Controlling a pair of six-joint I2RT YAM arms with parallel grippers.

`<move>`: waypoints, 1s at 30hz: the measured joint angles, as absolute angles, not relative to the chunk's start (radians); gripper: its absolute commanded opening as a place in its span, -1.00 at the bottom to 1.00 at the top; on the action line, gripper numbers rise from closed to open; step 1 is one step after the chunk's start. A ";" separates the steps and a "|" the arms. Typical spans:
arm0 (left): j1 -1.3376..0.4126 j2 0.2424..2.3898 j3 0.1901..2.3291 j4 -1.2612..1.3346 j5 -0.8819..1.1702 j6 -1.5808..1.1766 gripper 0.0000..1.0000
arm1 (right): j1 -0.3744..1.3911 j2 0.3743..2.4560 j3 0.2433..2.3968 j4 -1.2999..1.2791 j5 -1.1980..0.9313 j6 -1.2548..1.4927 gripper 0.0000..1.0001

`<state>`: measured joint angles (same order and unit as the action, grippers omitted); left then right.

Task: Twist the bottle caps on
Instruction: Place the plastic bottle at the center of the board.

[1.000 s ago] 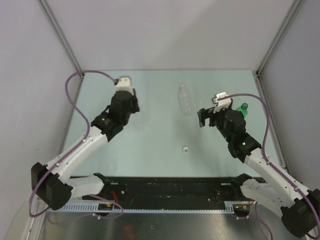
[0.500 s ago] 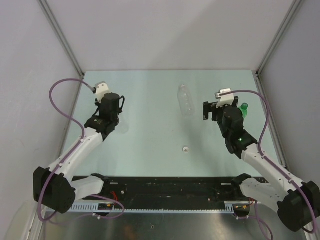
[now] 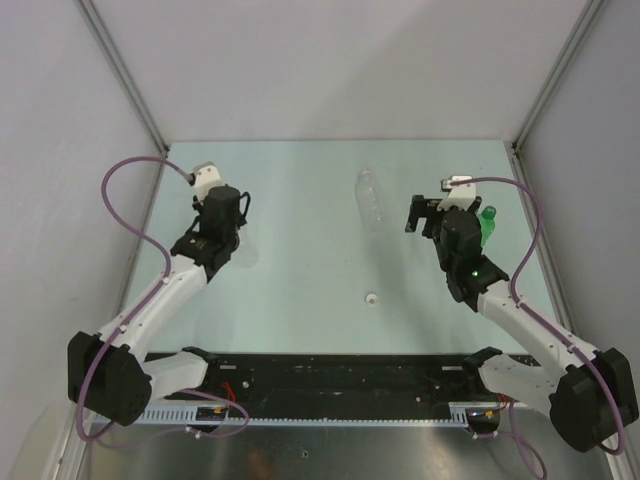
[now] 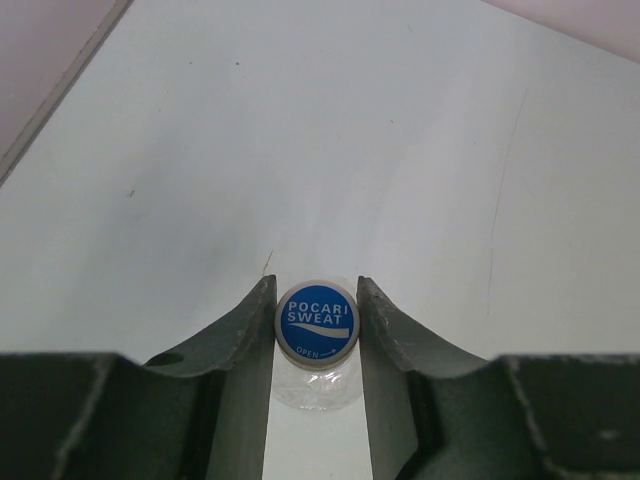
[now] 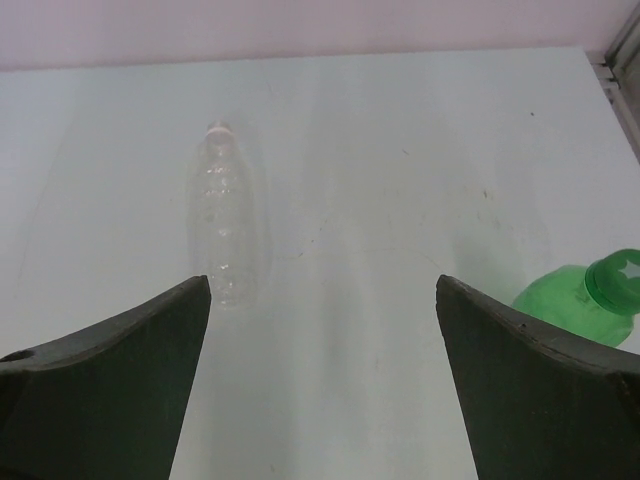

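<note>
In the left wrist view my left gripper [image 4: 315, 283] is shut on a bottle cap [image 4: 316, 320], white-rimmed with a blue label. The cap sits on top of a clear bottle [image 4: 315, 385] standing upright below the jaws. In the top view this gripper [image 3: 231, 226] is at the table's left. My right gripper [image 5: 322, 282] is open and holds nothing. Another clear ribbed bottle [image 5: 222, 215] lies on the table ahead of it to the left, and a green bottle [image 5: 590, 300] lies to its right. A small white cap [image 3: 371, 298] lies loose near the middle.
The pale green table [image 3: 310, 270] is closed in by grey walls, with metal frame posts [image 3: 530, 150] at the back corners. The green bottle [image 3: 487, 222] lies close to the right edge. The lying clear bottle [image 3: 372, 198] is at the back centre.
My left wrist has swung to the left and turned, then slowed. The right gripper has shifted slightly toward the back, still wide open.
</note>
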<state>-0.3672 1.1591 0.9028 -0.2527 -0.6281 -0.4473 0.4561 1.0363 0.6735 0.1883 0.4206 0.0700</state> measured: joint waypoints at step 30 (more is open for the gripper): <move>-0.443 0.801 0.863 -0.305 -0.527 -0.464 0.99 | 0.456 0.940 0.694 -0.006 0.474 0.242 0.91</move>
<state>-0.4431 0.8009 0.8627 -0.3046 -0.5270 -0.4637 0.4557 0.9398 0.6937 -0.0059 0.4744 0.2417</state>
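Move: Directly beneath the left hand, whose fingers still hold its blue cap, the capped bottle stands on the board, its middle about 10 cm down. The lying clear bottle is some 17 cm ahead and 32 cm right of that hand, 18 cm lower. From the empty right hand, the clear bottle lies about 17 cm ahead, 14 cm left and 19 cm below; the green bottle stands 5 cm ahead, 13 cm right, 13 cm below. Letting go of the blue cap, the left hand eases about 2.5 cm right and slightly down while its fingers spread, then climbs some 9 cm and draws back about 4.5 cm, fingers wide and tilting upward by 10 to 15 degrees. The right hand, open and touching nothing, drifts a couple of centimetres back and a little right. ##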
